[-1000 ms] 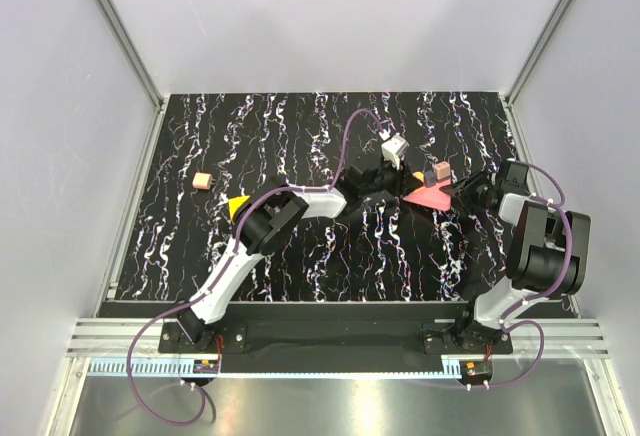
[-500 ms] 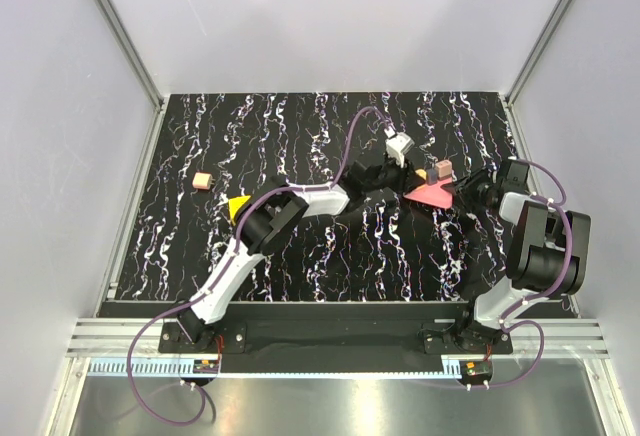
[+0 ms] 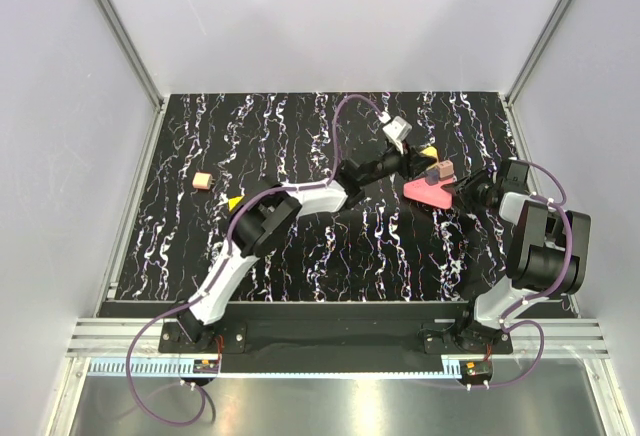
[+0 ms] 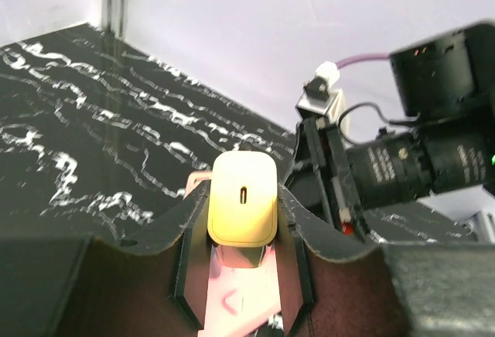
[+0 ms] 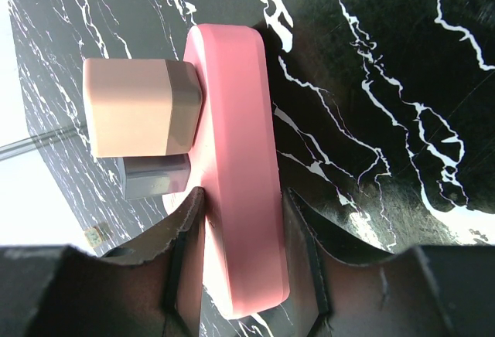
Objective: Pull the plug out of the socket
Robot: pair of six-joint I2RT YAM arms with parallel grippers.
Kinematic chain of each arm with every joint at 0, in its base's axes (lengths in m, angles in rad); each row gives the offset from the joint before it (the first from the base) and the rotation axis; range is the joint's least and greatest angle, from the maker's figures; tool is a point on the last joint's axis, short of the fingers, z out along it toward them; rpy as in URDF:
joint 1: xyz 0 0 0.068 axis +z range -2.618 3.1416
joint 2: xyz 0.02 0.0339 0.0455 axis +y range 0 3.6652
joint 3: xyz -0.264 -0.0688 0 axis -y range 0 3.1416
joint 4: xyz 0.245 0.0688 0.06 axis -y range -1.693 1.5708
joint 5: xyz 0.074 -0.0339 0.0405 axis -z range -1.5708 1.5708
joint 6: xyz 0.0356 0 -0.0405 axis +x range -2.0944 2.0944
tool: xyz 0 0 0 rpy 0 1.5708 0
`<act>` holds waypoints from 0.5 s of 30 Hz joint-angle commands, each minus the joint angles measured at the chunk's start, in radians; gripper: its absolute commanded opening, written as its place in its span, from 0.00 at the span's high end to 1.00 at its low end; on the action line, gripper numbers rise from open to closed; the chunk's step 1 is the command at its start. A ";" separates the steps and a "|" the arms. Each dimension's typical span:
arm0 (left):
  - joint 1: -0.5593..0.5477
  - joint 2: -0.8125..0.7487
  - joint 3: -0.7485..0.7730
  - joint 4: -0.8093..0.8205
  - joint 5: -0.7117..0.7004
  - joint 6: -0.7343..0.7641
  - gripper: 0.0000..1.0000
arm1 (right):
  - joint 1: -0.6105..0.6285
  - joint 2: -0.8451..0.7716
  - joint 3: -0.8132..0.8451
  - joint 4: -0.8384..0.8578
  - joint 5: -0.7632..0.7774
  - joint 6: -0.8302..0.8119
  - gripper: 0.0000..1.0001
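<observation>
A yellow plug (image 4: 242, 190) sits between the fingers of my left gripper (image 4: 243, 233), which is shut on it. The pink socket (image 4: 236, 291) lies just below the plug. I cannot tell if the pins are still in it. From above, the yellow plug (image 3: 428, 153) shows at the tip of the left gripper (image 3: 415, 158), just beyond the pink socket (image 3: 428, 194). My right gripper (image 5: 241, 205) is shut on the socket's (image 5: 232, 105) edge and appears to its right in the top view (image 3: 463, 194). A tan plug (image 5: 139, 107) stays plugged into the socket's face.
A grey block (image 5: 155, 175) sits on the socket beside the tan plug. On the left of the black marbled table (image 3: 300, 256) lie a small tan cube (image 3: 203, 181) and a yellow wedge (image 3: 234, 201). White walls stand at the back and sides.
My left gripper has moved up and to the right with the yellow plug, which now shows beyond the socket. The socket has shifted slightly right. The right gripper keeps its hold.
</observation>
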 commanded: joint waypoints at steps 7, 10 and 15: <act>0.055 -0.212 -0.206 0.016 -0.055 0.041 1.00 | 0.019 0.032 -0.075 -0.124 0.123 -0.074 1.00; 0.113 -0.222 -0.226 -0.059 0.014 -0.060 1.00 | 0.019 0.030 -0.082 -0.118 0.119 -0.079 1.00; 0.158 -0.168 -0.157 -0.280 0.118 -0.100 0.98 | 0.019 0.027 -0.085 -0.114 0.119 -0.082 1.00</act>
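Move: The left gripper already holds the yellow plug clear of the pink socket. The socket's middle lies about 15 cm below that hand, some 4 cm back and 4 cm right. Still on the socket are the grey plug, level with the hand and about 3 cm right, and the peach plug, 2 cm ahead and 6 cm right, both roughly 11 cm down. The right hand grips the socket's rim, its middle some 6 cm left and level; the yellow plug is about 10 cm left, 3 ahead, 14 up. Carry the yellow plug away from the pink socket, sweeping the left gripper about 8 cm left and speeding up as it goes; let it drift slightly back at first, then swing forward, ending 3 cm ahead and 3 cm lower. Keep the pinch unchanged while the wrist tilts and rolls some 15 degrees. With the right gripper, stay in place and keep holding the socket's rim. ##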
